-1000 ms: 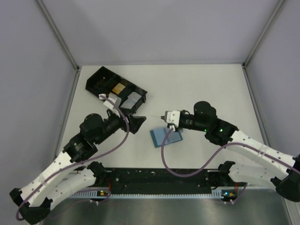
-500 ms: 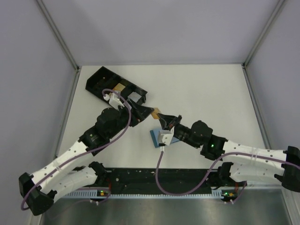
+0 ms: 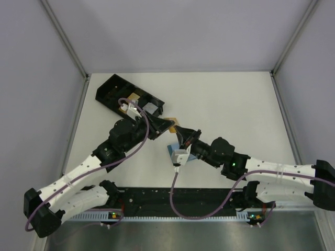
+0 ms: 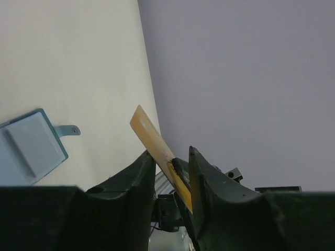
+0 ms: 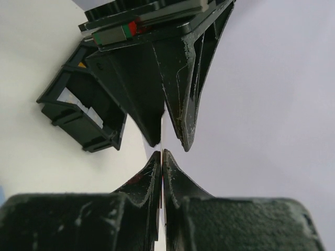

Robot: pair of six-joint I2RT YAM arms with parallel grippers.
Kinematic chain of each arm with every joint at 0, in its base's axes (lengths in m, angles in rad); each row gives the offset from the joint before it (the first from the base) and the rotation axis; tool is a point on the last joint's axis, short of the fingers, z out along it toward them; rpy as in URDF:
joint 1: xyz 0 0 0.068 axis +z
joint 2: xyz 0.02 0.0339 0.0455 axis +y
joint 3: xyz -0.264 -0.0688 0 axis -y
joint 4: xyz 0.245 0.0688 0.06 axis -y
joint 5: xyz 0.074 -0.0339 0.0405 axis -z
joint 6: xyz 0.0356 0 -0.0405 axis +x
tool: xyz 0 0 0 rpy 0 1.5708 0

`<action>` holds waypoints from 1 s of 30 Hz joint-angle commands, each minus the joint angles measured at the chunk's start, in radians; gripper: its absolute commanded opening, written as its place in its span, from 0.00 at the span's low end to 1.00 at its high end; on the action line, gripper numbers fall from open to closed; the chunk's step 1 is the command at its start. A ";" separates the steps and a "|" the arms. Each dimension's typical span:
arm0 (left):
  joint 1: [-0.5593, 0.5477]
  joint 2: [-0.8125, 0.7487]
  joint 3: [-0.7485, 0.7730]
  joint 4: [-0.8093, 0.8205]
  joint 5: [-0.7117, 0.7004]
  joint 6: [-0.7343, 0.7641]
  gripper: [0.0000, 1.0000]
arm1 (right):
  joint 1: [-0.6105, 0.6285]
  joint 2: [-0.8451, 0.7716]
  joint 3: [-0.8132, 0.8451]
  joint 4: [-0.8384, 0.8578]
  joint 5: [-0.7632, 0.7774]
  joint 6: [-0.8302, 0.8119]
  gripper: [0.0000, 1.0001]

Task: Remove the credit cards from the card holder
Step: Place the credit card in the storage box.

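Note:
An orange credit card point(image 3: 175, 123) hangs above the table between the two arms. My right gripper point(image 3: 183, 132) is shut on its lower end, the jaws pinching it edge-on point(image 5: 162, 152). My left gripper point(image 3: 166, 124) has come over the card's other end. In the left wrist view the card point(image 4: 149, 130) stands between its jaws point(image 4: 171, 157), leaning on one finger, with a gap to the other. The blue card holder point(image 3: 171, 151) lies open on the table under the right wrist, its pale inner panel point(image 4: 29, 144) bare.
A black compartmented tray point(image 3: 112, 86) stands at the back left, just behind the left gripper, with cards lying in it point(image 5: 78, 112). Grey walls close off the table on three sides.
The right gripper has carried the card up and left from over the holder. The left arm reached in to meet it, and its jaws have narrowed round the card.

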 commanded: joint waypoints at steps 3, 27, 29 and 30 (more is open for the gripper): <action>0.001 0.005 -0.015 0.095 0.036 -0.009 0.05 | 0.025 0.013 -0.012 0.040 0.038 -0.038 0.00; 0.493 -0.109 -0.374 0.515 0.119 0.149 0.00 | -0.143 -0.140 0.093 -0.567 0.317 1.171 0.98; 0.545 -0.074 -0.366 0.543 0.115 0.145 0.00 | -0.157 -0.142 0.076 -0.567 0.289 1.219 0.99; 0.567 -0.057 -0.357 0.541 0.098 0.142 0.00 | -0.163 -0.142 0.070 -0.567 0.271 1.233 0.98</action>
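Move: The gold credit card, still pinched by the right fingers, stands between the left hand's half-open fingers, its middle about 2 cm ahead and 1 cm right of the left hand and level with it. The storage box's middle is some 28 cm ahead of the left hand, 22 cm left and 25 cm below. From the right hand, the card's middle is about 3 cm ahead and 1 cm left, level; the open card holder lies 5 cm ahead, 3 cm right and 28 cm below. Nearly still at first, the left fingers shut on the card before the right fingers open wide and let it go. The left hand then carries the card left about 13 cm, also forward and down, towards the storage box, turning some 25 degrees counter-clockwise. The right hand draws off to the right roughly 9 cm, sinking 6 cm as its fingers tip downward and swing clockwise. ##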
